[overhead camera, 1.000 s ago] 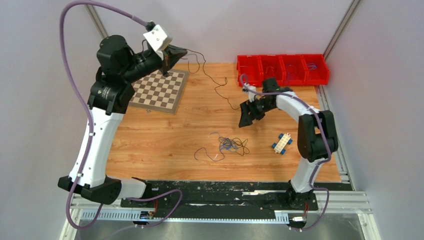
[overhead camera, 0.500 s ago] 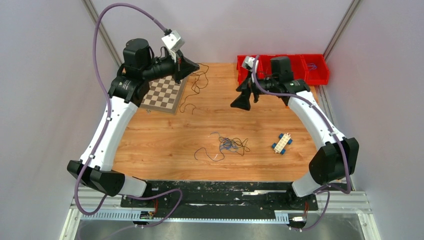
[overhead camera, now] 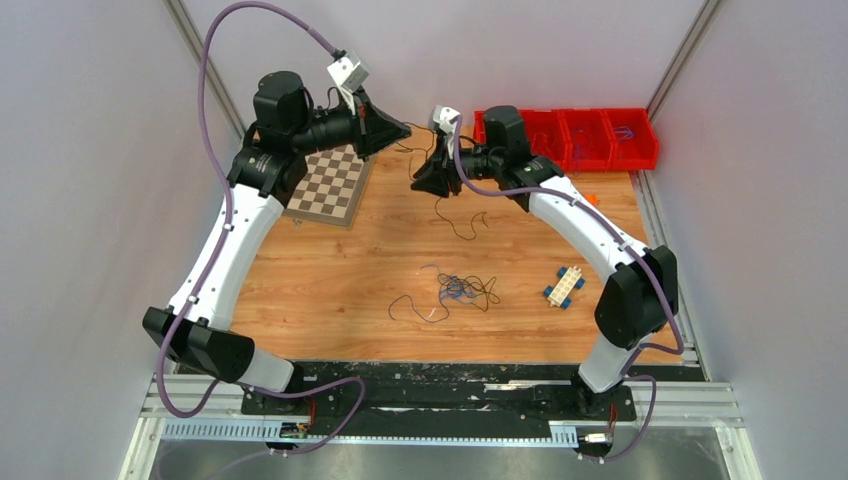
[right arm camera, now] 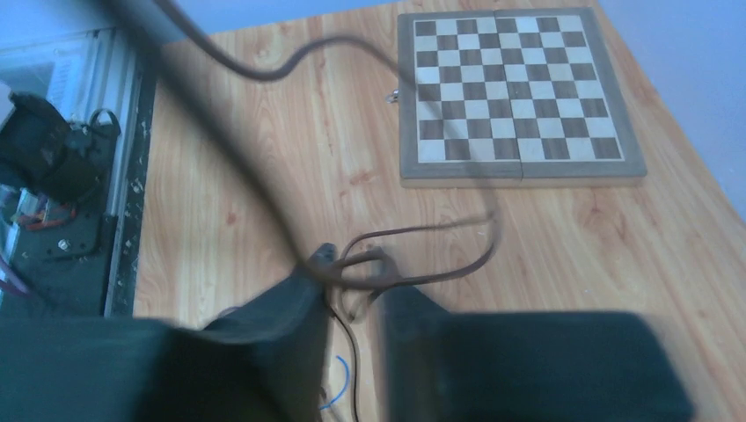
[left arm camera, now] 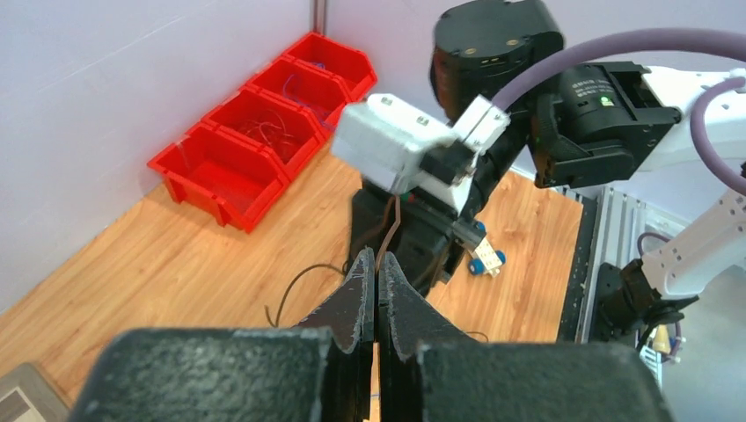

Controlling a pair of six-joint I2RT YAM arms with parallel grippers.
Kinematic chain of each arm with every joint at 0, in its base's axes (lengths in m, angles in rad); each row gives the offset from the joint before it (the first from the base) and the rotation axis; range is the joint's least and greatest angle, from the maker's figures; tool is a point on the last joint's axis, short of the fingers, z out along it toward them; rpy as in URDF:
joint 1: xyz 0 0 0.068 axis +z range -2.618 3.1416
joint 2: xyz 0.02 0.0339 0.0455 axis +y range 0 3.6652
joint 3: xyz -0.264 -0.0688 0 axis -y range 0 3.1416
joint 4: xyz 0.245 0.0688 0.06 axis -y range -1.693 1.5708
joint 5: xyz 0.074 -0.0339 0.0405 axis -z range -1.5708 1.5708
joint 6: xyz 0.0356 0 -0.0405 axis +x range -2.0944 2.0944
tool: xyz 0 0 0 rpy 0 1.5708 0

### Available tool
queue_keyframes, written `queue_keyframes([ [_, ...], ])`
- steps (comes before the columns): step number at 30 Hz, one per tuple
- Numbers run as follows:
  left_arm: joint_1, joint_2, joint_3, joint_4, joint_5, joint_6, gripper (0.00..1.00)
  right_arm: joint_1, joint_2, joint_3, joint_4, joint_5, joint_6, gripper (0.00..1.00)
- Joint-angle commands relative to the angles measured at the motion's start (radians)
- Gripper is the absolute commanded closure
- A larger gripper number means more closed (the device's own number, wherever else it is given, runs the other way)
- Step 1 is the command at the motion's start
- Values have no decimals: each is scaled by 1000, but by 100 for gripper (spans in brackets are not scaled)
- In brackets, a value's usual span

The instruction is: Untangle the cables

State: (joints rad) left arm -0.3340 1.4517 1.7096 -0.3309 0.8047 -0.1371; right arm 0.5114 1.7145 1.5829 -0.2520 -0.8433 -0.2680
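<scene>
A dark brown cable [overhead camera: 455,222] hangs in the air at the back of the table. My left gripper [overhead camera: 403,131] is shut on its upper end; in the left wrist view the strand [left arm camera: 388,230] rises out of the closed tips [left arm camera: 377,258]. My right gripper [overhead camera: 430,184] sits just right of the left one. Its jaws [right arm camera: 359,277] stand a little apart, blurred, with loops of the brown cable [right arm camera: 422,233] between the fingertips. A tangle of blue and dark cables [overhead camera: 462,290] lies mid-table, below both grippers.
A chessboard [overhead camera: 325,185] lies at the back left under the left arm. Red bins [overhead camera: 590,135] line the back right, with thin wires inside. A white toy car with blue wheels [overhead camera: 565,287] sits right of the tangle.
My right arm swung left from the bins to the left gripper and its jaws narrowed around the brown cable. The left gripper shifted slightly right, still shut on the cable.
</scene>
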Motion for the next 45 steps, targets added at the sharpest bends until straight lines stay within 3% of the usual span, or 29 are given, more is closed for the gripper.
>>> queue_keyframes([
  [1,46,-4,-13,65,-84,-82,100,-33,-104,-32,98,25,13,99],
  [5,87,-13,-124,63,-183,-94,100,-73,-181,-46,109,47,19,100],
  [10,74,24,-249,91,-40,-112,100,-114,-189,41,151,47,112,100],
  [17,-129,148,-187,60,62,-52,100,-186,-103,135,318,51,385,100],
  [20,-133,162,-176,90,73,-78,100,-235,-68,153,344,78,451,100],
  [21,-130,157,-179,100,64,-73,96,-251,-59,156,351,83,461,100],
  [24,-103,136,-183,112,43,-57,49,-293,-31,163,363,90,478,100],
  [27,-50,126,-170,92,33,-63,25,-325,8,175,364,103,451,100],
  [35,142,68,-213,-13,-41,23,3,-375,181,271,378,241,359,100],
  [45,193,41,-275,-83,-77,90,0,-401,449,436,561,505,411,100],
])
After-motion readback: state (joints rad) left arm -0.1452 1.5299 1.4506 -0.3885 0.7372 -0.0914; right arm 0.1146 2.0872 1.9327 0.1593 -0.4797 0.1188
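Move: The brown cable is pinched in the left fingertips and already lies between the right gripper's closing fingers, which sit about 15 cm below the left hand, 4 cm to its right and 2 cm farther out. From the right hand, the red bin's empty leftmost compartment is some 34 cm ahead, 19 cm right and 26 cm below; the compartment with the red cable is 11 cm to the right of that one. The blue-and-brown tangle lies about 4 cm back, 9 cm right and 29 cm below. Finish shutting the right gripper on the brown cable, raise it about 14 cm while easing right, then carry the cable forward, right and gently down to over the bin's near left edge, turning the wrist clockwise some 45 degrees. Let the left hand sink about 15 cm, swinging right, then open it wide to free the cable and draw away left and slightly forward, empty. ##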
